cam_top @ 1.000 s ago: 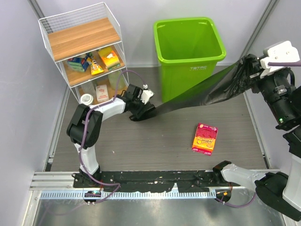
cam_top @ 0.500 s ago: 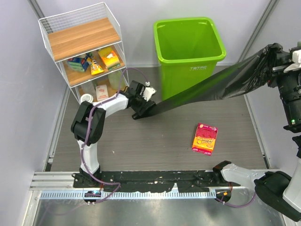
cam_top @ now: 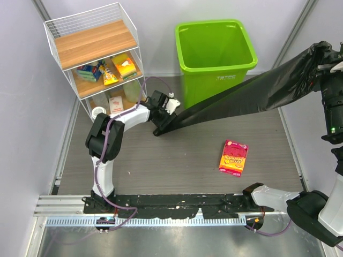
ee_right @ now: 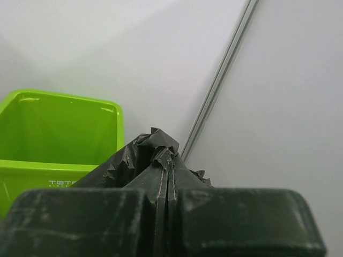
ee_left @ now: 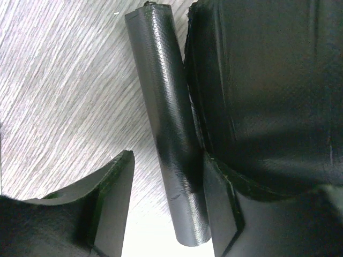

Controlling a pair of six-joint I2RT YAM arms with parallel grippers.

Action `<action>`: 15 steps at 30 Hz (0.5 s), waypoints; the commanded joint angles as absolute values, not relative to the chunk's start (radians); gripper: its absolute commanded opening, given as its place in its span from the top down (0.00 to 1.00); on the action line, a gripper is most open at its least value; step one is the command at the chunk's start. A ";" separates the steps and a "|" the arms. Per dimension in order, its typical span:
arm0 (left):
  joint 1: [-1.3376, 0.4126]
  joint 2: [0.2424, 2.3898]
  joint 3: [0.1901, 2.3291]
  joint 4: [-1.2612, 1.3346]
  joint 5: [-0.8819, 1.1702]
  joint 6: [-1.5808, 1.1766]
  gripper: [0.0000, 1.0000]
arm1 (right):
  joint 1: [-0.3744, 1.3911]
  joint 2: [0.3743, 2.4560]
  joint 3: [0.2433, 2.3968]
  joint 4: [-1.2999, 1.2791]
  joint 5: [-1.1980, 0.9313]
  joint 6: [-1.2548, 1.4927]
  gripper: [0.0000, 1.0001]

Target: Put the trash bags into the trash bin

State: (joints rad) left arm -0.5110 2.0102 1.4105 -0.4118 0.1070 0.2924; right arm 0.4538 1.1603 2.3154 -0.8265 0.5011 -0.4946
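Observation:
A glossy black trash bag (cam_top: pixel 246 99) stretches taut as a long sheet in front of the lime-green trash bin (cam_top: pixel 220 80). My right gripper (cam_top: pixel 327 61) is raised at the far right and shut on the bag's bunched end (ee_right: pixel 150 152); the bin (ee_right: pixel 53 128) lies to its left. The sheet's other end runs to a slim black roll (ee_left: pixel 166 107) on the table. My left gripper (cam_top: pixel 161 124) straddles that roll, open (ee_left: pixel 167 158). The roll touches the right finger (ee_left: pixel 220 198), and a gap separates it from the left finger (ee_left: pixel 115 193). The unrolled sheet (ee_left: pixel 268 91) lies beside the roll.
A white wire shelf (cam_top: pixel 96 59) holding packets stands at the back left, with a small white tub (cam_top: pixel 98 113) at its foot. A red snack packet (cam_top: pixel 233 158) lies on the table right of centre. Grey walls close in on both sides.
My right gripper has lifted up and to the right with the bag's end, drawing the sheet out longer and tauter. The left gripper has shifted slightly right beside the roll.

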 commanded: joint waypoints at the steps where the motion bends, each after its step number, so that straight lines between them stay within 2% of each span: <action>1: -0.518 2.051 1.459 -0.452 0.078 0.298 0.49 | 0.445 1.138 2.297 -0.732 0.540 -0.502 0.99; 3: -0.518 2.063 1.471 -0.459 0.089 0.295 0.65 | 0.445 1.128 2.266 -0.730 0.537 -0.502 0.99; 5: -0.518 2.075 1.491 -0.485 0.095 0.292 0.88 | 0.445 1.111 2.226 -0.730 0.535 -0.505 0.98; 6: -0.517 2.082 1.499 -0.492 0.097 0.291 0.96 | 0.445 1.098 2.211 -0.729 0.535 -0.506 0.99; 7: -0.518 2.083 1.503 -0.498 0.101 0.291 1.00 | 0.445 1.088 2.182 -0.729 0.535 -0.508 0.99; 15: -0.494 2.004 1.451 -0.453 0.060 0.253 1.00 | 0.445 1.029 1.949 -0.729 0.549 -0.511 0.99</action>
State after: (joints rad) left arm -0.5209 2.0598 1.4876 -0.4591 0.0978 0.2874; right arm 0.4492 1.0397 2.0529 -0.7662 0.5236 -0.4992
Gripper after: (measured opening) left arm 0.105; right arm 0.030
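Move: The bag roll lies on the table between the left hand's open fingers, its middle about 3 cm ahead, 2 cm right and 1 cm below; from the right hand it is roughly 23 cm ahead, 36 cm left and 62 cm down. From the left hand, the trash bin stands some 14 cm ahead and 20 cm right, its middle about 12 cm up, and the red box lies 15 cm back and 27 cm right, near table level. The bag roll is pinched near its back-left end as the left fingers close from well open to nearly shut around it, the hand staying low and shifting only about 1 cm, mostly right. High up, the right hand keeps its shut grip on the free end of the bag strip and, gathering speed, sinks about 4 cm towards the roll, tipping slightly down. ##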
